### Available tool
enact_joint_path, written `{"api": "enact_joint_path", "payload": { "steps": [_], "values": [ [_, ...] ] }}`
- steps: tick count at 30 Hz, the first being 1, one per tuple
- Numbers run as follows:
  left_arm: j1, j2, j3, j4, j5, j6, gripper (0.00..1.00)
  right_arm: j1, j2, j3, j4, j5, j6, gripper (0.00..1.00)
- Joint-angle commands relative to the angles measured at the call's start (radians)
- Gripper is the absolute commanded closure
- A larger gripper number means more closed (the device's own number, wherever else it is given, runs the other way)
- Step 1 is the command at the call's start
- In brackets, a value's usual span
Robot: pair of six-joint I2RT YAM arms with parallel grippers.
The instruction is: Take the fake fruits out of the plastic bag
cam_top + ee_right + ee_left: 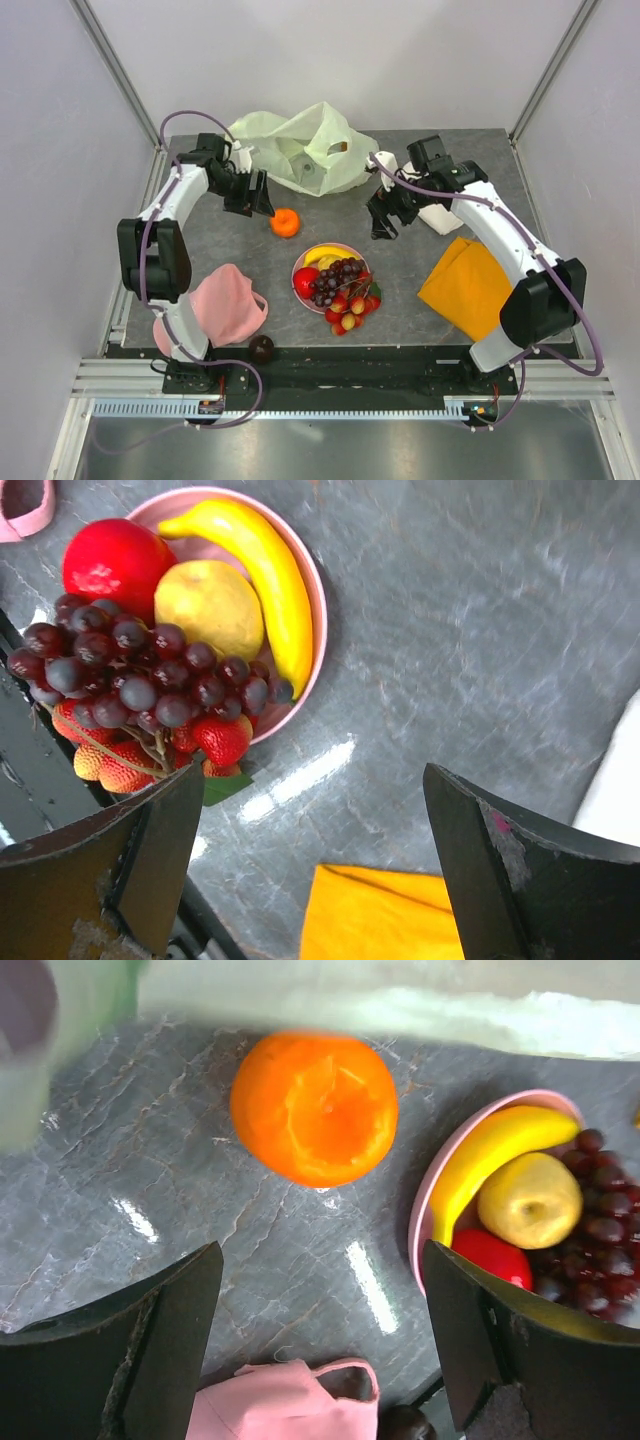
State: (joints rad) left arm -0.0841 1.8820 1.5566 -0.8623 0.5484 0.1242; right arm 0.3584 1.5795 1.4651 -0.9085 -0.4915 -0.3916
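The pale yellow-green plastic bag (300, 150) lies crumpled at the back of the table; its edge shows in the left wrist view (400, 1005). An orange (285, 222) (315, 1105) sits on the table in front of it. My left gripper (258, 200) (320, 1340) is open and empty, just short of the orange. The pink plate (303, 260) (318, 610) holds a banana (260, 570), a red apple (115, 555), a yellow fruit (210, 605) and grapes (130, 670); a berry cluster (130, 750) lies at its edge. A dark plum (261, 348) lies near the front edge. My right gripper (385, 222) (315, 870) is open and empty above bare table.
A pink cloth (230, 305) lies front left, an orange cloth (470, 285) front right, and a white folded cloth (440, 215) under the right arm. Walls and a metal frame enclose the table.
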Motion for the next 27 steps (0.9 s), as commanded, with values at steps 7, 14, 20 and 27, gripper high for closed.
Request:
{"api": "enact_joint_path", "payload": {
  "steps": [7, 14, 20, 27],
  "values": [
    [0.024, -0.181, -0.144, -0.154, 0.076, -0.001, 0.13, 0.166, 0.023, 0.093, -0.016, -0.004, -0.111, 0.02],
    [0.033, -0.334, -0.256, -0.23, -0.01, 0.102, 0.13, 0.24, 0.12, 0.23, -0.007, -0.05, -0.122, 0.02],
    [0.033, -0.285, -0.241, -0.193, -0.028, 0.019, 0.12, 0.286, 0.189, 0.247, 0.039, -0.001, -0.032, 0.02],
    [0.032, -0.147, -0.119, -0.19, 0.067, -0.06, 0.15, 0.292, 0.202, 0.222, -0.041, 0.027, -0.059, 0.02]
  ]
}}
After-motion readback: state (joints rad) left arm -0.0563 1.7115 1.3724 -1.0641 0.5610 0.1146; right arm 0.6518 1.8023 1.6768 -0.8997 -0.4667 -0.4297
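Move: The fruit-filled plate lies about 12 cm to the right hand's left, 4 cm nearer the base and some 17 cm below. Its banana is about 13 cm left and 2 cm ahead, the dark grapes 11 cm left and 6 cm back, and the loose orange 23 cm left and 11 ahead. From the left hand, the orange sits roughly 6 cm right, 3 ahead and 7 below; the pink cap is 19 cm back and 10 left. Towards the plate of fruit the right hand swings about 11 cm left and slightly back, turning nearly 20 degrees counter-clockwise; it rises a little, then dips some 3 cm over the plate's far part. The left hand backs away from the orange by about 11 cm, then comes forward a couple while sinking slightly, its fingers tipping more steeply down. Both grippers stay open, touching nothing. ##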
